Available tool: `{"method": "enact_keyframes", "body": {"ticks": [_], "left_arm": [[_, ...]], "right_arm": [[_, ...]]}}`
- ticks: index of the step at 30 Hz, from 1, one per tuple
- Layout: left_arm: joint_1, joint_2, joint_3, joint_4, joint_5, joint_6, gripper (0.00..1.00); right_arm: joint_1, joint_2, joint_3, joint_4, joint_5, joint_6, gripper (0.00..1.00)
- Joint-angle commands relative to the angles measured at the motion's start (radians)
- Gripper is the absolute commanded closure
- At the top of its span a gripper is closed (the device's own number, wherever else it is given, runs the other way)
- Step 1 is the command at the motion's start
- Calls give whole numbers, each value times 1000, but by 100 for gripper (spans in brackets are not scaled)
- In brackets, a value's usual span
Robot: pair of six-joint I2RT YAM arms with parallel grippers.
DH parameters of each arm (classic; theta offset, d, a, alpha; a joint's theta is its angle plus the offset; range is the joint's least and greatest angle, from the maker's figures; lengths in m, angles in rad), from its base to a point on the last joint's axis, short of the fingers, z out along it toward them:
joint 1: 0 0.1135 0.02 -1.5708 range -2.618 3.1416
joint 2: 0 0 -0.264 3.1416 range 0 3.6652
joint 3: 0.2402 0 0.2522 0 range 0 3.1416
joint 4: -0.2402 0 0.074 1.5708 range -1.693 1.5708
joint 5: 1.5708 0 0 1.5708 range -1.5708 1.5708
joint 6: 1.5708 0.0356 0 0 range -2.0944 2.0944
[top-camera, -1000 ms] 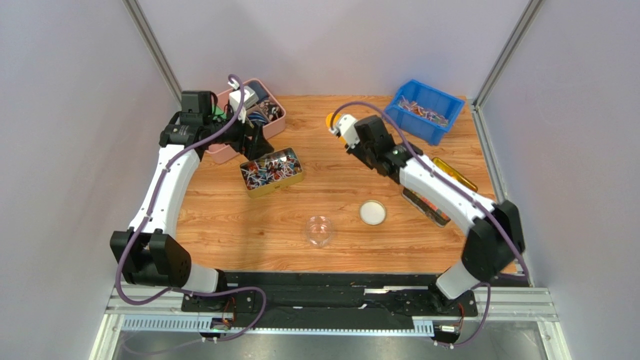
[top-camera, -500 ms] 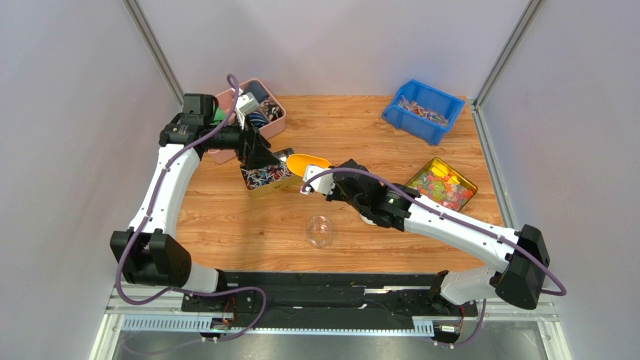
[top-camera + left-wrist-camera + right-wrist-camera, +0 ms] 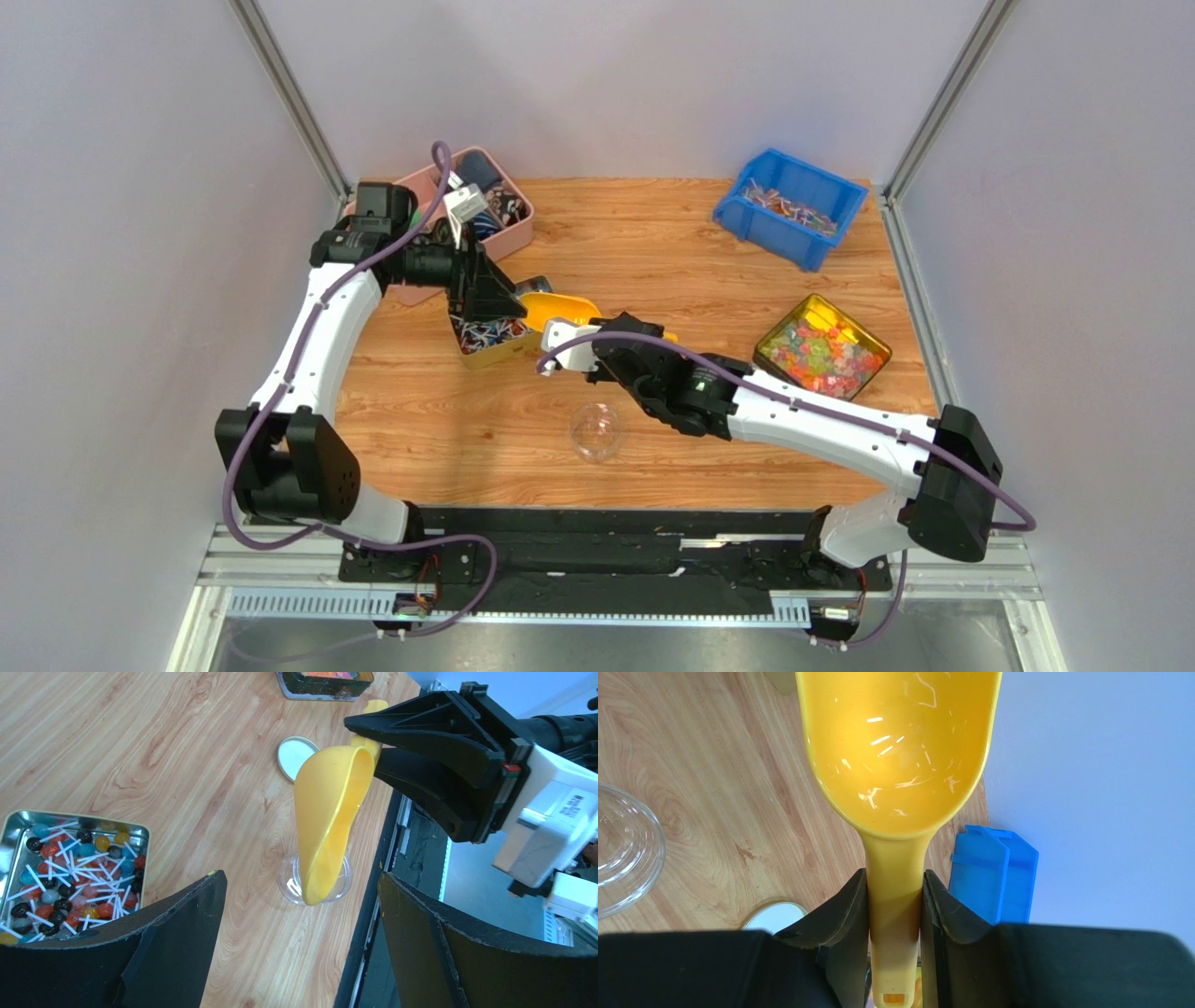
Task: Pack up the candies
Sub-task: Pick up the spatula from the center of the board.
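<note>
The candies (image 3: pixel 487 333) are small red, dark and blue sweets with white ends in an open gold tin (image 3: pixel 484 359). They also show at the lower left of the left wrist view (image 3: pixel 70 868). My left gripper (image 3: pixel 494 290) is open and empty over the tin's far side, hiding part of it; in its own view (image 3: pixel 300 878) the jaws stand wide apart. My right gripper (image 3: pixel 617 340) (image 3: pixel 896 903) is shut on the handle of an empty yellow scoop (image 3: pixel 558 304) (image 3: pixel 899 749) (image 3: pixel 330 812), held just right of the tin. A clear glass jar (image 3: pixel 598 430) (image 3: pixel 291 882) (image 3: pixel 626 850) stands in front.
An open tin of bright gummies (image 3: pixel 821 346) stands at the right. A blue bin (image 3: pixel 790 206) (image 3: pixel 990 875) is at the back right, a pink box (image 3: pixel 470 210) at the back left. The jar's white lid (image 3: pixel 295 747) (image 3: pixel 773 917) lies on the table, under my right arm in the top view.
My right arm moved a little left and forward, carrying the yellow scoop to beside the candy tin. My left gripper shifted right over the tin.
</note>
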Motion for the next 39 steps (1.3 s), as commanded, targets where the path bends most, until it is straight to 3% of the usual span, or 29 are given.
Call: {"method": "enact_keyframes", "body": {"ticks": [1, 6, 7, 15, 24, 26, 28, 29, 31, 32, 34, 39], "left_arm": [[5, 16, -2, -1, 53, 37, 14], [4, 37, -1, 0, 57, 36, 19], [2, 39, 1, 0, 57, 37, 25], [-7, 46, -7, 2, 54, 37, 43], [-10, 48, -8, 0, 53, 39, 77], [-10, 51, -8, 2, 51, 40, 90], [-12, 48, -8, 0, 54, 40, 100], [-12, 49, -10, 2, 54, 40, 100], [-12, 46, -13, 2, 60, 45, 100], [-12, 46, -15, -3, 63, 50, 100], [-12, 45, -18, -11, 77, 60, 100], [-21, 63, -7, -72, 116, 117, 100]], "right_arm": [[23, 9, 70, 70, 45, -17, 100], [46, 32, 89, 72, 56, -20, 100], [51, 43, 96, 78, 61, -20, 100], [58, 92, 138, 112, 99, -20, 100], [60, 109, 147, 129, 107, -25, 100], [63, 109, 144, 127, 101, -22, 99], [65, 98, 142, 112, 88, -13, 95], [66, 95, 145, 98, 68, -6, 87], [66, 68, 153, 46, 36, 7, 66], [66, 55, 153, 29, -2, 20, 51], [66, 22, 149, 9, -34, 29, 46], [66, -80, 135, -57, -156, 52, 45]]}}
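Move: The left hand's open fingers face the spatula's bowl, its middle about 6 cm to their right and 3 cm below. The candy tin stands some 9 cm ahead of this hand, 3 cm left and 18 cm below; the glass jar 10 cm back, 11 cm right. The right hand holds the handle, with the left fingers about 15 cm to its left, 1 cm ahead and 4 cm above; from it the jar is 9 cm back, 5 cm left and 12 cm below. The left fingers close from nearly wide open and pinch the bowl's free end, having sunk about 2 cm over it. Until then the right hand, still gripping the handle, feeds the spatula some 4 cm left and 1 cm up between them; then it opens, lets go of the handle and starts backing off about 2 cm towards its base, rising slightly. ##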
